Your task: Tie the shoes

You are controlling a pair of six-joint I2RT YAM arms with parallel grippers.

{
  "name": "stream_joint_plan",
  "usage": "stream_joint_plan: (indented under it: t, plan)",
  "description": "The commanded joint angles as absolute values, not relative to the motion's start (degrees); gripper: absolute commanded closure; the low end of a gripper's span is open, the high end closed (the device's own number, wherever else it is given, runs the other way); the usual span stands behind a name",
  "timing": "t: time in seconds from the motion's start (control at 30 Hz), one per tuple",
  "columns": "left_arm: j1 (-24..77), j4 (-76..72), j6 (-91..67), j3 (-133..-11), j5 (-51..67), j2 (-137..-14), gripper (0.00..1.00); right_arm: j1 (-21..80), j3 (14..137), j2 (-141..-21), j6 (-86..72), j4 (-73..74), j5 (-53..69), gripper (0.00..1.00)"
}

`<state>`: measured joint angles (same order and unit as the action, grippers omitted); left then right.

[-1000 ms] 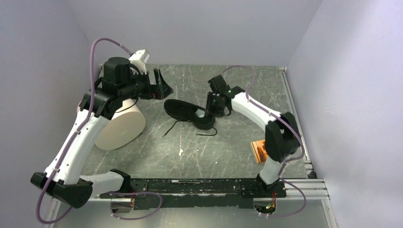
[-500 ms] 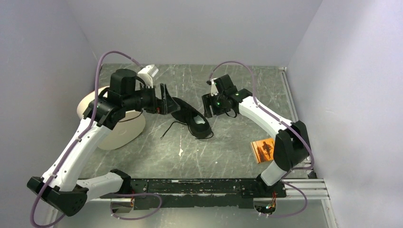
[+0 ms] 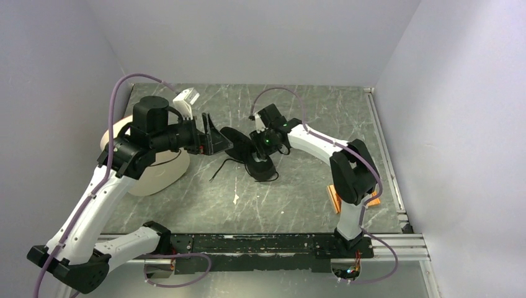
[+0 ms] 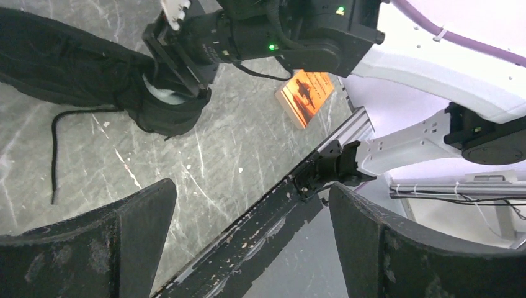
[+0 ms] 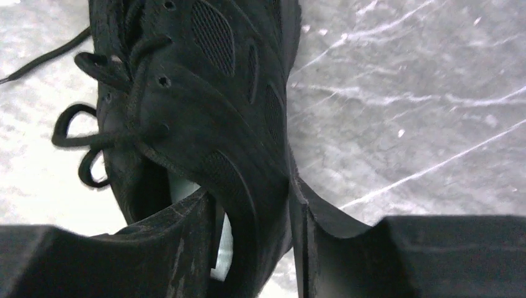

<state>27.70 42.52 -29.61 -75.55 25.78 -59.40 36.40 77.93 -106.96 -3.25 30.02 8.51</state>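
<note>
The black sneaker [image 3: 243, 148] lies on the table's middle, its heel toward the near side. My right gripper [image 3: 265, 148] is shut on the shoe's side wall at the collar [image 5: 257, 155], with one finger [image 5: 186, 236] inside the opening over the pale insole and the other outside. Thin black laces [image 5: 74, 133] hang in loose loops, and one end [image 3: 220, 166] trails on the table. My left gripper [image 3: 218, 138] is open and empty just left of the shoe's toe. In the left wrist view [image 4: 251, 189] the shoe [image 4: 74, 68] is at the upper left.
A large white roll [image 3: 155, 169] stands under the left arm. An orange booklet [image 3: 335, 200] lies near the right arm's base, also in the left wrist view [image 4: 305, 96]. A black rail [image 3: 273, 242] runs along the near edge. Walls stand on three sides.
My right gripper moved left and down onto the shoe's heel end and closed on its side wall. My left gripper swung toward the near side, beside the toe. The shoe turned its heel nearer.
</note>
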Motion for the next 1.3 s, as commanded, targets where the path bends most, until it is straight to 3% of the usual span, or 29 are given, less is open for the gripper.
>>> stream_joint_plan:
  t: [0.0,0.1,0.2,0.4,0.57,0.8,1.1,1.27]
  plan:
    - [27.8,40.6,-33.6,-74.6,26.7,-57.9,0.03,39.6,79.1,-109.3,-4.1,26.2,-2.0,0.61]
    - [27.8,40.2,-34.2,-76.8,23.4,-58.1,0.03,40.8,82.0,-107.9,-5.0,30.6,-8.4,0.84]
    - [27.7,40.1,-32.5,-79.8,20.3,-57.9,0.03,42.6,86.2,-104.2,-5.2,37.6,-13.4,0.99]
    - [27.8,45.3,-29.3,-89.8,9.4,-56.9,0.03,52.6,97.4,-98.2,-12.0,49.5,-15.2,1.0]
    - [27.8,43.6,-31.9,-91.7,1.7,-51.6,0.02,59.3,104.8,-97.1,-18.0,49.8,-15.9,1.0]
    - [27.8,49.4,-24.7,-100.6,-2.2,-55.0,0.02,57.4,106.3,-98.7,-28.1,51.5,-28.9,1.0]
    - [27.8,46.9,-30.1,-93.4,5.4,-55.2,0.02,52.8,72.1,-90.2,-43.8,41.5,-35.4,1.0]
    - [27.8,49.0,-28.8,-86.4,13.1,-58.9,0.02,51.9,60.2,-88.2,-41.0,33.2,-34.1,1.0]
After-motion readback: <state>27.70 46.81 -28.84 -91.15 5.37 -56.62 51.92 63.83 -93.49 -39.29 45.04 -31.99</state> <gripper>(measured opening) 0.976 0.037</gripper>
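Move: The right hand's open fingers already straddle the shoe's right collar wall; the shoe's middle lies about 3 cm ahead, 4 cm left and 3 cm below. The long lace's middle is roughly 13 cm left and 3 cm back, the other lace's end 6 cm right and 6 cm back by the heel. The orange book lies some 32 cm right and 13 cm back. From the left hand the shoe is about 14 cm ahead, 7 cm right and 30 cm below. Up about 20 cm, swinging back and left, then down and to the right goes the right hand once its fingers have closed to pinch the shoe's collar; turning some 30 degrees clockwise, it ends back at its starting height, closer to the base and the book, still gripping. The empty left hand, still open, rises and draws left clear of the shoe, turns counter-clockwise, then sinks partway. ##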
